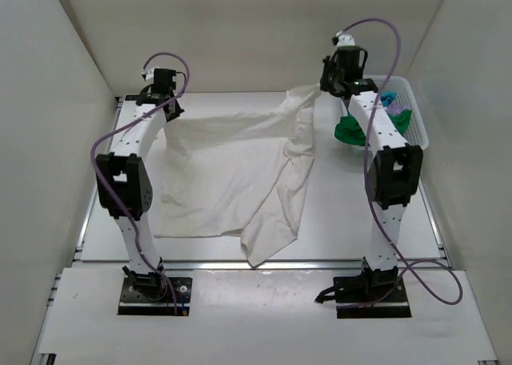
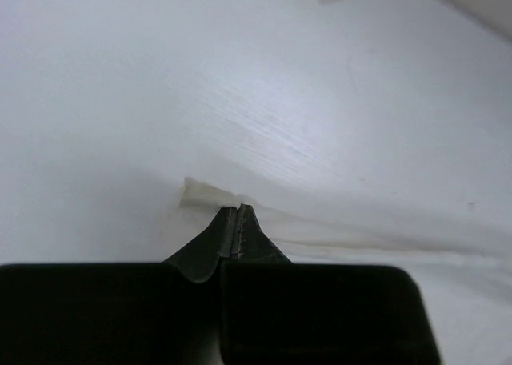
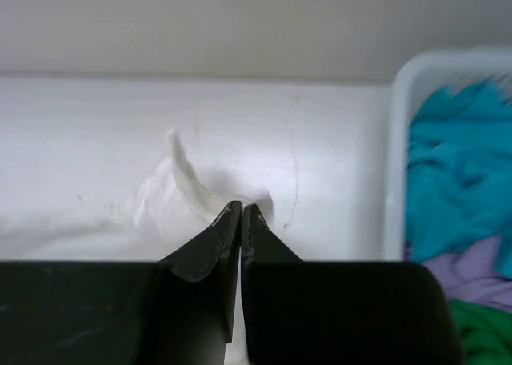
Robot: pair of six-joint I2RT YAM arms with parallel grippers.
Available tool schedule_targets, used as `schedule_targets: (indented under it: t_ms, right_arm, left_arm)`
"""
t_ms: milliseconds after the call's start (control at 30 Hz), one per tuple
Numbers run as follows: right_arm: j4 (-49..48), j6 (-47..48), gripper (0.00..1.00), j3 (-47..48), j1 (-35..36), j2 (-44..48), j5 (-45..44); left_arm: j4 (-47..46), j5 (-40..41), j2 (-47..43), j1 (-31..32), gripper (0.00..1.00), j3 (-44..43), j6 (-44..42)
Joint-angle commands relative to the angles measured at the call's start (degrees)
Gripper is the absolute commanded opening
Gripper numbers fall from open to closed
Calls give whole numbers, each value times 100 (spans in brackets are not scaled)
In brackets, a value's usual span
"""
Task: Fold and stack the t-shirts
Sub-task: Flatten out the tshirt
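Note:
The large cream-white t-shirt (image 1: pixel 240 173) lies spread over the middle of the table, its far edge lifted between both arms. My left gripper (image 1: pixel 170 109) is shut on its far left corner, a small cream tab (image 2: pixel 204 194) showing at the fingertips (image 2: pixel 238 210). My right gripper (image 1: pixel 330 86) is shut on its far right corner, the cloth (image 3: pixel 180 193) bunched at the fingertips (image 3: pixel 241 208). The green t-shirt (image 1: pixel 350 130), the turquoise-blue one (image 3: pixel 456 157) and the pale lilac one (image 3: pixel 464 273) lie in the basket.
The white plastic lattice basket (image 1: pixel 417 113) stands at the far right, next to the right arm; its rim also shows in the right wrist view (image 3: pixel 398 141). White walls close in the table on the left, back and right.

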State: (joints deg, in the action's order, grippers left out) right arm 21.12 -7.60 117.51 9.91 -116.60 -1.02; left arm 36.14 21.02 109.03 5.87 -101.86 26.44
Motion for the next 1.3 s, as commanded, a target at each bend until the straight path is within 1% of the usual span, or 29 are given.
schedule_targets:
  t_ms: [0, 133, 233, 333, 467, 567, 633, 700, 733, 767, 800, 833, 867, 900, 967, 1000, 1033, 1067, 1100, 1133, 1167, 1200, 1233, 1267]
  right_arm:
    - [-310, -304, 0, 87, 2, -362, 585]
    - [-355, -401, 0, 140, -59, -881, 725]
    - [-460, -602, 0, 367, -121, -1232, 814]
    - [-460, -770, 0, 693, -200, -1567, 998]
    - [-329, -744, 0, 1185, -122, -1621, 1042]
    - [-258, -621, 0, 1414, -121, -1192, 1086]
    - [-170, -786, 0, 1441, -217, -928, 1400]
    - [240, -840, 0, 1283, -280, -437, 1516]
    - [391, -753, 0, 1265, -271, -321, 1464]
    - [723, -648, 0, 1161, -183, 2, 1333]
    - [935, -464, 0, 1073, 52, 440, 1228]
    - [1042, -410, 0, 941, 142, 645, 1000]
    - [1234, -262, 0, 1018, 334, 1004, 737]
    - [1393, -138, 0, 1080, 553, 1373, 595]
    - [1368, -110, 0, 1141, 695, 1936, 488]
    - [1385, -102, 0, 1342, 766, 2269, 401]
    - [1359, -6, 0, 1414, 897, 2360, -43]
    - [1342, 291, 0, 1510, 1212, 2648, -579]
    - [1289, 590, 0, 1564, 1667, 2886, -888]
    - [1158, 714, 0, 1590, 1889, 2984, -1387]
    - [992, 1238, 0, 1660, 2562, 3107, -2115]
    - [825, 1965, 0, 1661, 3491, 3282, -2635]
    - [223, 2982, 0, 1635, 4614, 3310, -3806]
    - [-706, 4149, 0, 1504, 5077, 3353, -4775]
  left_arm:
    - [-28, -71, 168, -138, 0, -385, 99]
    - [33, -176, 820, -191, 0, -835, 186]
    - [16, -273, 1268, -279, 0, -1212, 239]
    - [-10, -370, 1524, -349, 0, -1625, 309]
    - [16, -520, 1516, -376, 0, -2108, 397]
    - [-45, -633, 1166, -367, 0, -2162, 441]
    - [-54, -773, 1024, -446, 0, -2049, 493]
    - [-2, -836, 822, -438, 0, -1987, 520]
    - [24, -871, 630, -420, 0, -1882, 529]
    - [7, -915, 410, -376, 0, -1672, 521]
    - [16, -906, 252, -332, 0, -1540, 520]
    - [-2, -880, -28, -254, 0, -1416, 494]
    - [24, -871, -336, -209, 0, -1389, 503]
    - [33, -897, -609, -192, 0, -1406, 494]
    - [103, -897, -1022, -139, 0, -1704, 476]
    - [130, -932, -1312, -226, 0, -1766, 572]
    - [113, -976, -1419, -235, 0, -1897, 573]
    - [182, -942, -1637, -227, 0, -2046, 556]
    - [226, -759, -1875, -122, 0, -2083, 486]
    - [209, -609, -2007, 9, 0, -2144, 390]
    - [235, -338, -2209, 228, 0, -2197, 276]
    - [236, -100, -2376, 396, 0, -2258, 161]
    - [218, 111, -2430, 467, 0, -2320, 99]
    - [253, 226, -2544, 555, 0, -2425, -6]
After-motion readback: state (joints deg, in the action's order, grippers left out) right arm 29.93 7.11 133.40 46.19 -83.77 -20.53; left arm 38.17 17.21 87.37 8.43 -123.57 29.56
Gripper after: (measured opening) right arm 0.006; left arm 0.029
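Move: Below and behind the two raised hands, which already grip its far corners, the t-shirt has its middle about 12 cm back, 24 cm right and 18 cm below the left hand; from the right hand, roughly 20 cm back, 31 cm left and 27 cm below. The basket stands some 22 cm to the right of the right hand, about 4 cm nearer the base and 21 cm lower, its green cloth around 11 cm back, 17 cm right and 17 cm lower. Finishing a downward fling, both hands keep their pinch on the shirt's corners and sink on, the left about 8 cm and the right about 14, while easing forward over the table. Then they sweep up fast, some 40 to 50 cm, pulling back towards the base, the right hand farther back and somewhat left, with the fingers tipping upward. ##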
